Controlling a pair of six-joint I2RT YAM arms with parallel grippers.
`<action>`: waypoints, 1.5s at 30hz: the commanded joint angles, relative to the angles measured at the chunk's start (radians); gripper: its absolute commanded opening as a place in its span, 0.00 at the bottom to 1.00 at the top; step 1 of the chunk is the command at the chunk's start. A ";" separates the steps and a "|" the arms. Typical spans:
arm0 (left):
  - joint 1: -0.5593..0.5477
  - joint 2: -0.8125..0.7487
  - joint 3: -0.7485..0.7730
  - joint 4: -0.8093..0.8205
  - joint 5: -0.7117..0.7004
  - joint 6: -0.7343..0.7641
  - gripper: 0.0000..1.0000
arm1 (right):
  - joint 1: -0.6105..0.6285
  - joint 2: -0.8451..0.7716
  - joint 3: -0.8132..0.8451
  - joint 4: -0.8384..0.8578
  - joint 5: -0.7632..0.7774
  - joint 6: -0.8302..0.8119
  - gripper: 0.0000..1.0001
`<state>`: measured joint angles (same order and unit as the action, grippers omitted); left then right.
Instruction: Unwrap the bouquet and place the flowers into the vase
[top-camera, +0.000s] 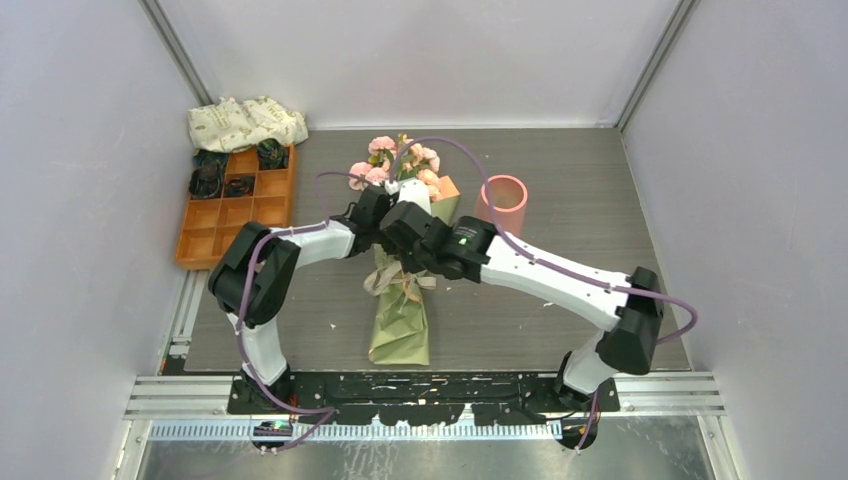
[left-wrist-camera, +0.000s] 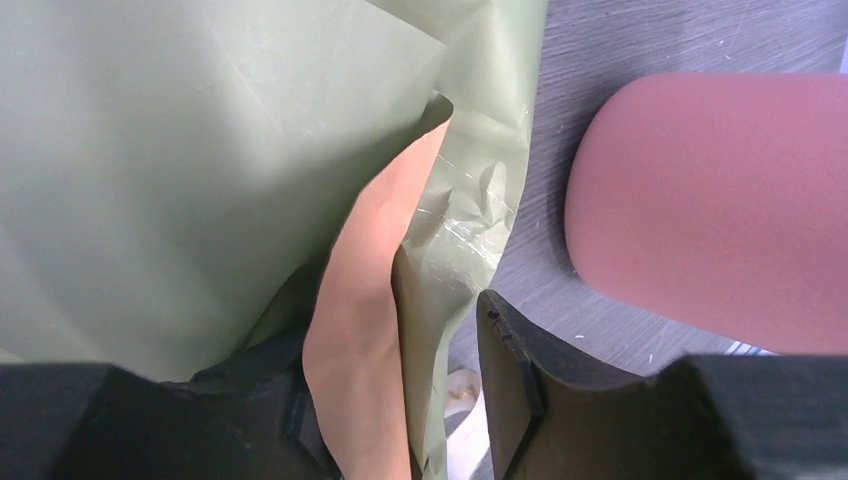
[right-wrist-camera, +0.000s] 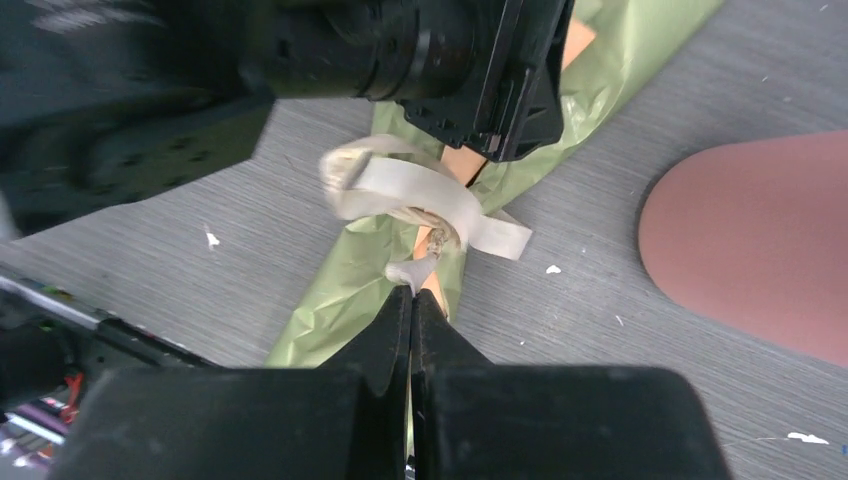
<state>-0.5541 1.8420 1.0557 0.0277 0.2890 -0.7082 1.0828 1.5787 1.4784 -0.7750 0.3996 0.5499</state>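
The bouquet (top-camera: 400, 325) lies along the table's middle in olive-green and orange paper, with the flowers (top-camera: 392, 160) at its far end. A cream ribbon (right-wrist-camera: 410, 190) is tied around its waist. My right gripper (right-wrist-camera: 412, 292) is shut, pinching a loose end of that ribbon. My left gripper (left-wrist-camera: 395, 350) straddles the paper's edge just above the bow; its jaws stand apart, the orange fold against one finger and a gap at the other finger (left-wrist-camera: 530, 380). In the top view the two grippers, left (top-camera: 380, 215) and right (top-camera: 413, 262), meet over the bouquet. The salmon-pink vase (top-camera: 502, 200) stands upright just right of the flowers.
An orange compartment tray (top-camera: 215, 235) holding dark items sits at the far left, with a white leaf-print cloth bundle (top-camera: 245, 122) behind it. White walls close in the table on three sides. Small white scraps dot the grey tabletop (right-wrist-camera: 600, 330).
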 joint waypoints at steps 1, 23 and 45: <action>0.004 0.049 -0.005 0.047 -0.014 -0.004 0.47 | 0.005 -0.139 0.109 -0.004 0.073 -0.034 0.01; 0.004 0.192 -0.003 0.093 -0.017 -0.008 0.45 | 0.007 -0.384 0.253 0.000 0.132 -0.166 0.01; 0.004 0.180 -0.023 0.089 -0.036 0.000 0.44 | 0.007 -0.419 0.452 0.122 0.079 -0.307 0.01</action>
<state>-0.5541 1.9728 1.0767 0.2295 0.3325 -0.7502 1.0855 1.1591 1.8557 -0.7475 0.4873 0.2989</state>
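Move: Beneath the right hand, which already pinches a ribbon tail, the ribbon knot sits some 13 cm down, about 4 cm ahead and 2 cm left; the vase's middle is roughly 12 cm ahead, 13 cm right and 9 cm lower. From the left hand, the orange strip is about 2 cm down, 1 cm ahead and 1 cm right; the knot lies 6 cm back, straight behind, the flowers 15 cm ahead and 2 cm left, the vase level with it, 16 cm right. Hauling the pinched ribbon tail up about 30 cm and some 10 cm to the right, away from the knot, the right hand tips its fingers up by some 40 degrees towards level and keeps its grip shut. The left hand, half-open fingers still straddling the orange strip, first sinks onto the wrap, then eases a couple of centimetres forward and right, and stays there holding the bouquet down. ##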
